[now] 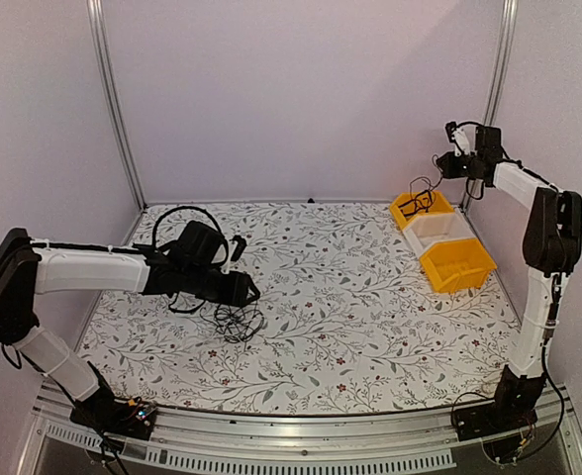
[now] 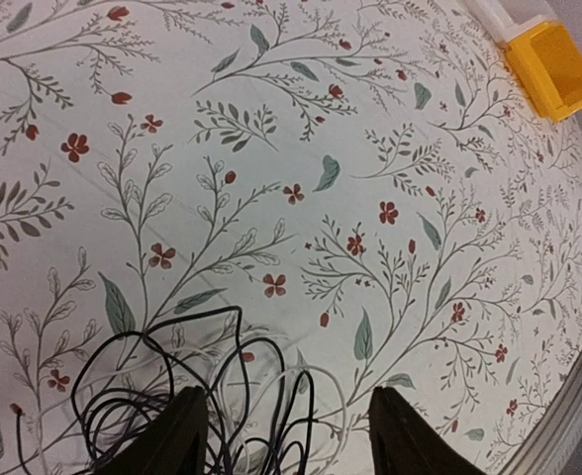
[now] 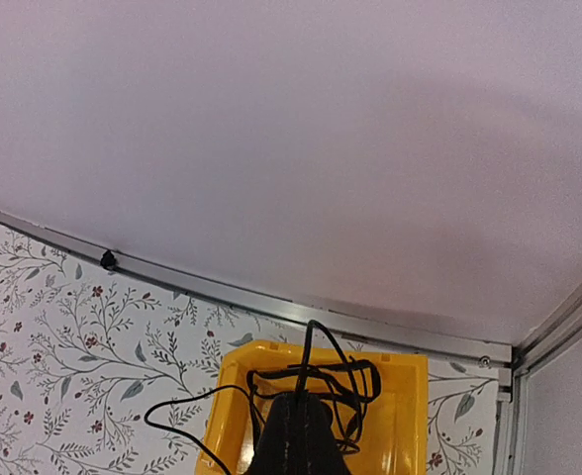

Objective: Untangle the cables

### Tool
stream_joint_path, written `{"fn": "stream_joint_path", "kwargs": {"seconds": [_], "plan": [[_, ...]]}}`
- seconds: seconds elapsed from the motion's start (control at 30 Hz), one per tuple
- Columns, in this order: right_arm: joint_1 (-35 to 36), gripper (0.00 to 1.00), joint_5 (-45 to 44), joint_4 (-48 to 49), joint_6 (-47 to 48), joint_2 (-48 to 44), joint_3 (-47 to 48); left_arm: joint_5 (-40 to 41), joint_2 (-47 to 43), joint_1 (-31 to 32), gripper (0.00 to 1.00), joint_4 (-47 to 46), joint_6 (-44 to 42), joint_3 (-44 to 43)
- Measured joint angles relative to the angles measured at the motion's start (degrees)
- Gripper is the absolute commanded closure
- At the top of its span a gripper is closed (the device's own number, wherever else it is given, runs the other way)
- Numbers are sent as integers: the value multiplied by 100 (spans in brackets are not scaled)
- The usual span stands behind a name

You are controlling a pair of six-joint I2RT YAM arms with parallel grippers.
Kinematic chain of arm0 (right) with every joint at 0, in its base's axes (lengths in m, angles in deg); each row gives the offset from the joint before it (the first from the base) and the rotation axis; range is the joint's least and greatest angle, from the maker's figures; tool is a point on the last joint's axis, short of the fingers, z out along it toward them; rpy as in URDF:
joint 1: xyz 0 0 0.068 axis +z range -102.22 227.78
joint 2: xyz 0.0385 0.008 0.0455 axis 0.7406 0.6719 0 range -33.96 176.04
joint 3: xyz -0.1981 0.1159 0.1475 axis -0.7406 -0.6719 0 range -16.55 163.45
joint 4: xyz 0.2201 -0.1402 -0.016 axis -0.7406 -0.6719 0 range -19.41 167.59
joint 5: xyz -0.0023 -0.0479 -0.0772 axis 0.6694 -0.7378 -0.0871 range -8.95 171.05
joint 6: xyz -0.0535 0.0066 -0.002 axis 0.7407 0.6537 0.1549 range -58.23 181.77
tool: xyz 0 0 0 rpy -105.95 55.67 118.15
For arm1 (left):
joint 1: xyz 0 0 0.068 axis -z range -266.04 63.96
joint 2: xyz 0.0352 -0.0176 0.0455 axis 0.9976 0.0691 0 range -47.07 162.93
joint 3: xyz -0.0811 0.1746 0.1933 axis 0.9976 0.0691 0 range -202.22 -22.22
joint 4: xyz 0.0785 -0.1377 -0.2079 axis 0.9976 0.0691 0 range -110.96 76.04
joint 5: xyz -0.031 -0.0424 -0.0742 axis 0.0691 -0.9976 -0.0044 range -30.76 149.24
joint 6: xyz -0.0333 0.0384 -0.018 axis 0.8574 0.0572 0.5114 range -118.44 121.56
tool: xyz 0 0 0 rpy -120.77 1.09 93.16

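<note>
A bunch of thin black cables (image 1: 238,320) lies on the flowered table left of centre. My left gripper (image 1: 249,293) hangs just above its far edge. In the left wrist view the left gripper (image 2: 291,435) is open, its fingers (image 2: 184,437) astride the right part of the cables (image 2: 172,396), with a pale wire among them. My right gripper (image 1: 442,166) is raised at the back right, shut on one black cable (image 1: 422,198) that hangs into the far yellow bin (image 1: 402,212). In the right wrist view the right gripper (image 3: 299,404) pinches the looped cable (image 3: 370,381) above that bin (image 3: 400,416).
A white bin (image 1: 437,228) and a second yellow bin (image 1: 457,265) stand in a row next to the far yellow one at the right. That second yellow bin also shows in the left wrist view (image 2: 551,64). Grey walls and metal posts (image 1: 113,99) enclose the table.
</note>
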Motion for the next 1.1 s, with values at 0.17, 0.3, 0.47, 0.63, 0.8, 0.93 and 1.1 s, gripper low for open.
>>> {"fn": "stream_joint_path", "kwargs": {"seconds": [0.17, 0.3, 0.47, 0.63, 0.8, 0.93, 1.1], "plan": [[0, 100, -387, -286, -269, 0, -638, 42, -66, 20, 41, -9, 79, 111], [0, 100, -560, -330, -417, 0, -601, 79, -68, 66, 42, -2, 136, 212], [0, 100, -656, -258, -566, 188, -321, 120, -164, 122, 42, 37, 219, 271], [2, 100, -669, -210, -691, 485, -267, 190, -310, 175, 42, 129, 293, 273], [42, 100, -634, -210, -857, 844, -116, 278, -376, 236, 42, 225, 402, 273], [116, 100, -570, -188, -1021, 1049, 52, 356, -424, 332, 42, 345, 522, 273], [234, 100, -522, -151, -1161, 1220, 162, 459, -439, 444, 41, 492, 675, 273]]}}
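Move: The thin black cable, pinched in the right hand's shut fingers, is on its way to the far yellow bin, whose middle lies about 4 cm ahead, 1 cm left and 23 cm below that hand. The white bin sits roughly 7 cm back, 1 cm right and 23 cm down. The left hand hangs open over the tangled pile, centred some 8 cm below, 3 cm left and 1 cm back of it; the far yellow bin is about 38 cm ahead and 42 cm right. The black cable, still pinched in the right fingers, is lowered towards the far yellow bin, about 12 cm in all: a quick drop, a brief check with a slight rise, then a slower descent easing forward, the fingers tipping some 15 degrees further down and staying shut. The left hand, fingers still open, draws back about 3 cm above the pile. ##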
